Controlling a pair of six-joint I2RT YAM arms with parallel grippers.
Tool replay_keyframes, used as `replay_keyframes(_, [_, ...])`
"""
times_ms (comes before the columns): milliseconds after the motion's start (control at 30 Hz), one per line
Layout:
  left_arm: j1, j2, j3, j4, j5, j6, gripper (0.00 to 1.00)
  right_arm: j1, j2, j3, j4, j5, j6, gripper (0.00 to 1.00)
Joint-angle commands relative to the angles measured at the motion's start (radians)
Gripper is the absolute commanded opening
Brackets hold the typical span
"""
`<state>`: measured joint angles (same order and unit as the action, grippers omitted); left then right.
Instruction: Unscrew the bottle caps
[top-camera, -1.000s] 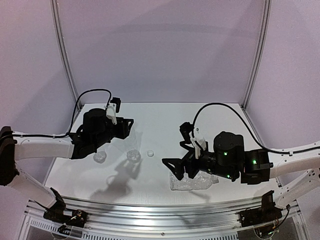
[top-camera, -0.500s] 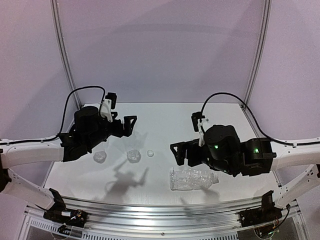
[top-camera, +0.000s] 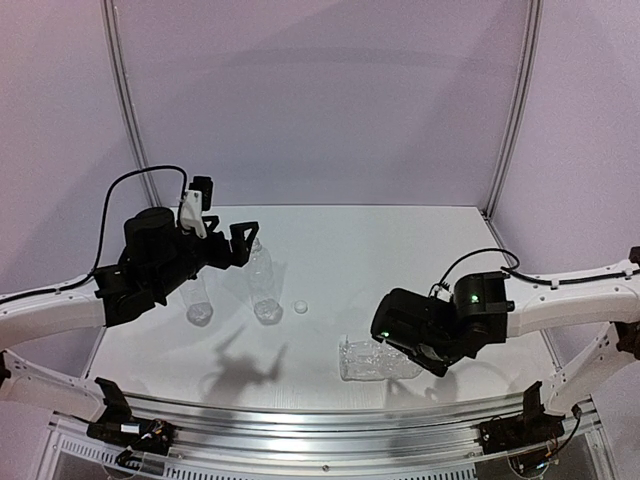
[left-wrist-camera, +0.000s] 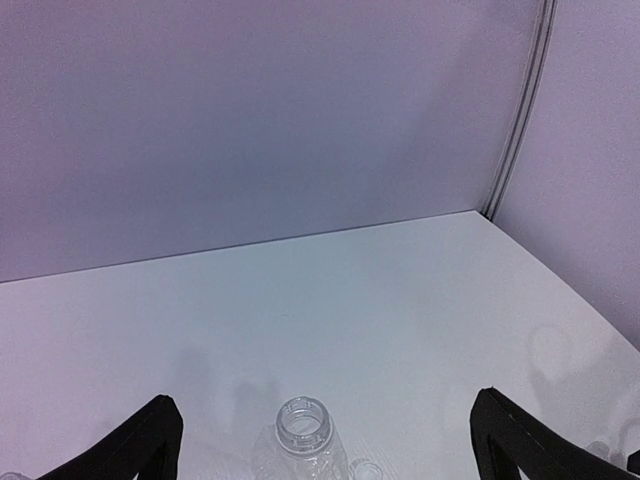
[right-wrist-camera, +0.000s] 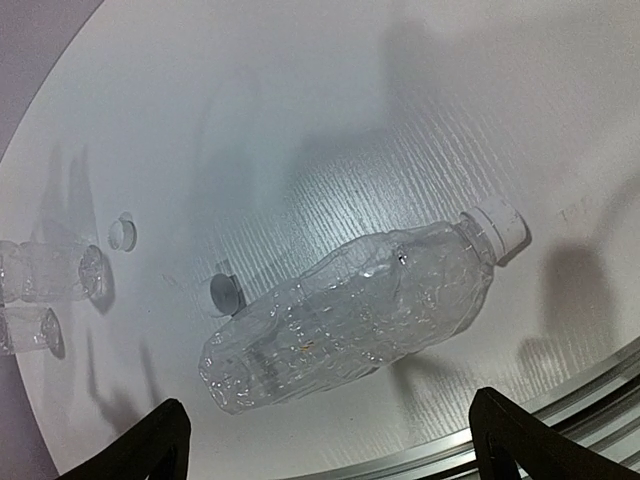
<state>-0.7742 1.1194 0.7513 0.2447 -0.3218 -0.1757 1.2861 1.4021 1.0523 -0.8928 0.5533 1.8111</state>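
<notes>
Two clear bottles stand uncapped at the table's left: one (top-camera: 262, 278) under my left gripper (top-camera: 242, 245), its open neck (left-wrist-camera: 302, 424) showing between the wide-apart fingers, and another (top-camera: 198, 298) further left. A third bottle (top-camera: 380, 360) lies on its side near the front, its white cap (right-wrist-camera: 497, 228) screwed on. My right gripper (right-wrist-camera: 330, 440) hovers open above this bottle (right-wrist-camera: 350, 320), touching nothing. One loose cap (top-camera: 300, 307) lies beside the standing bottles and shows again as a cap (right-wrist-camera: 122, 232) in the right wrist view. A second loose cap (right-wrist-camera: 225, 293) sits against the lying bottle's base.
White table (top-camera: 400, 250) closed in by pale walls at the back and sides. A metal rail (top-camera: 330, 425) runs along the front edge, close to the lying bottle.
My left arm has drawn back to the left and risen above the standing bottles. My right arm has swung right and tipped down over the lying bottle.
</notes>
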Motion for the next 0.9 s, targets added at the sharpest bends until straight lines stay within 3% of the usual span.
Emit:
replay_keyframes(0, [-0.005,-0.030,-0.006,-0.056,-0.009,-0.006,0.99,-0.037,0.087,0.059,-0.028,-0.063,0.118,0.99])
replay_keyframes(133, [-0.005,-0.054,-0.016,-0.060,-0.007,-0.006,0.99,-0.112,0.131,0.006,0.146,-0.207,0.047,0.99])
replay_keyframes(400, [-0.005,-0.057,-0.009,-0.065,0.007,0.003,0.99,-0.194,0.192,-0.022,0.241,-0.312,0.028,0.99])
replay_keyframes(767, [-0.005,-0.053,-0.006,-0.068,0.019,0.004,0.99,-0.239,0.281,-0.022,0.262,-0.380,0.018,0.99])
replay_keyframes(867, [-0.005,-0.059,-0.007,-0.072,0.018,0.003,0.99,-0.255,0.298,-0.026,0.271,-0.385,0.001,0.92])
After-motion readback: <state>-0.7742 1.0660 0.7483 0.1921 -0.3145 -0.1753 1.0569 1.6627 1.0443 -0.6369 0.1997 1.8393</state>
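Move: The lying bottle, its cap end to the right, has its middle about 4 cm ahead of the right hand, 2 cm left and 10 cm below. A dark cap sits some 8 cm ahead and 10 cm left; the white cap roughly 17 cm ahead and 21 cm left. From the left hand, the lying bottle is about 27 cm right, 6 cm back and 25 cm below. The open right hand sinks about 8 cm, also forward and left, tipping some 20 degrees steeper over the lying bottle. ##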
